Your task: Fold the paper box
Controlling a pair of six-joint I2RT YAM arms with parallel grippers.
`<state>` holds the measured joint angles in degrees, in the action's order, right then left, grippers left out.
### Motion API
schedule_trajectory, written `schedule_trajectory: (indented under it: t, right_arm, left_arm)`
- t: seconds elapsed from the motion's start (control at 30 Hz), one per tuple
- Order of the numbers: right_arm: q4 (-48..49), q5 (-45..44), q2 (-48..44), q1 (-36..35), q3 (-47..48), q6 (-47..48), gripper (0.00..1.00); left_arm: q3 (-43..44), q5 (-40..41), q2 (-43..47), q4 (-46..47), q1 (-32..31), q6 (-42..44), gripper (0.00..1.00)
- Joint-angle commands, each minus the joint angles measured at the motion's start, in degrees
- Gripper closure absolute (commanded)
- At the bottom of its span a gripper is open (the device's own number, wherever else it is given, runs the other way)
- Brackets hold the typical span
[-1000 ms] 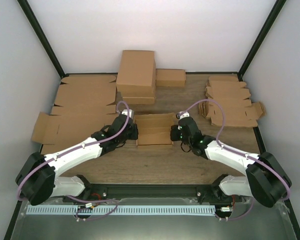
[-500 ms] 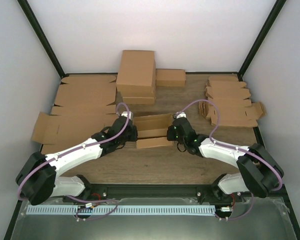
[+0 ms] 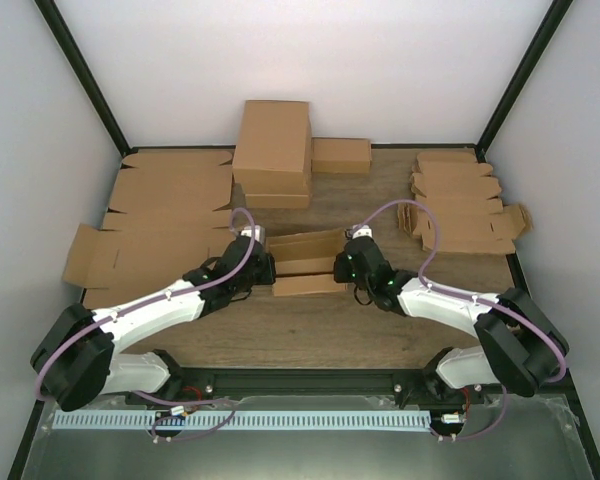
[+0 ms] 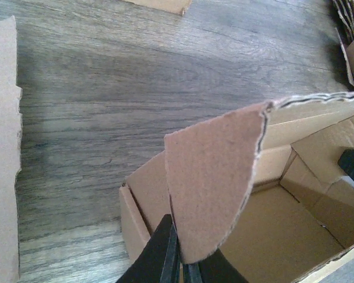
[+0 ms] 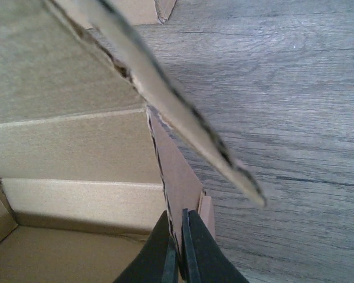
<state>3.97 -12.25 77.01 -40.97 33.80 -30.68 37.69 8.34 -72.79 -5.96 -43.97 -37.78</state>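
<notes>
The paper box [image 3: 306,263], small and plain brown, lies half formed on the wooden table between my two arms, its lid panel tilted up. My left gripper [image 3: 265,268] is at its left end, shut on the rounded side flap [image 4: 215,177]; the left gripper [image 4: 186,266] pinches that flap's lower edge. My right gripper [image 3: 346,268] is at the box's right end. The right gripper [image 5: 180,247] is shut on the thin right side flap [image 5: 177,177], with the open box interior [image 5: 59,147] to its left.
A large closed brown carton [image 3: 272,150] and a smaller box [image 3: 341,155] stand at the back. Big flat cardboard sheets [image 3: 160,215] cover the left side. A stack of small die-cut blanks [image 3: 465,210] lies at the back right. Grey walls enclose the table.
Over the last second the right gripper moved slightly left with the box's right end, and the box's panels tilted and narrowed. Since half a second ago almost nothing moved.
</notes>
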Motion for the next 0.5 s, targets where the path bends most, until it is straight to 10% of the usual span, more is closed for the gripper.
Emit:
schedule_trajectory:
  t: [0.0, 0.47]
  right_arm:
    - [-0.07, -2.77, -0.67, -1.26, 0.11, 0.23, 0.99]
    - [3.76, -5.84, -1.17, -1.55, -1.52, 7.39, 0.99]
  left_arm:
    - [-1.52, -3.41, 0.22, -0.22, -0.23, -1.94, 0.95]
    - [6.52, 2.01, 12.86, -22.19, 0.17, 1.94, 0.01]
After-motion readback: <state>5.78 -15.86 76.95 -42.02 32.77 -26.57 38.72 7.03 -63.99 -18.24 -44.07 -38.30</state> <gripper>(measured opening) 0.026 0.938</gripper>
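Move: The paper box stands open between the hands, its middle about 7 cm to the left hand's right, 1 cm ahead and 3 cm lower; that hand is already shut on the left wall and its flap. The large carton's middle is some 22 cm straight ahead of it at its height, the flat sheets about 20 cm left, 4 cm farther out and 6 cm below. From the right hand, shut on the right wall, the box's middle lies about 7 cm left, level fore and aft, 3 cm lower. The box's left wall and flap are let go as the left fingers open almost fully; the left hand backs off towards the base by about 2.5 cm, dipping 1 cm first, then rising some 3 cm and drifting 2 cm left, clear of the flap. The right fingers keep their pinch on the right wall, staying in place with only a slight roll. ##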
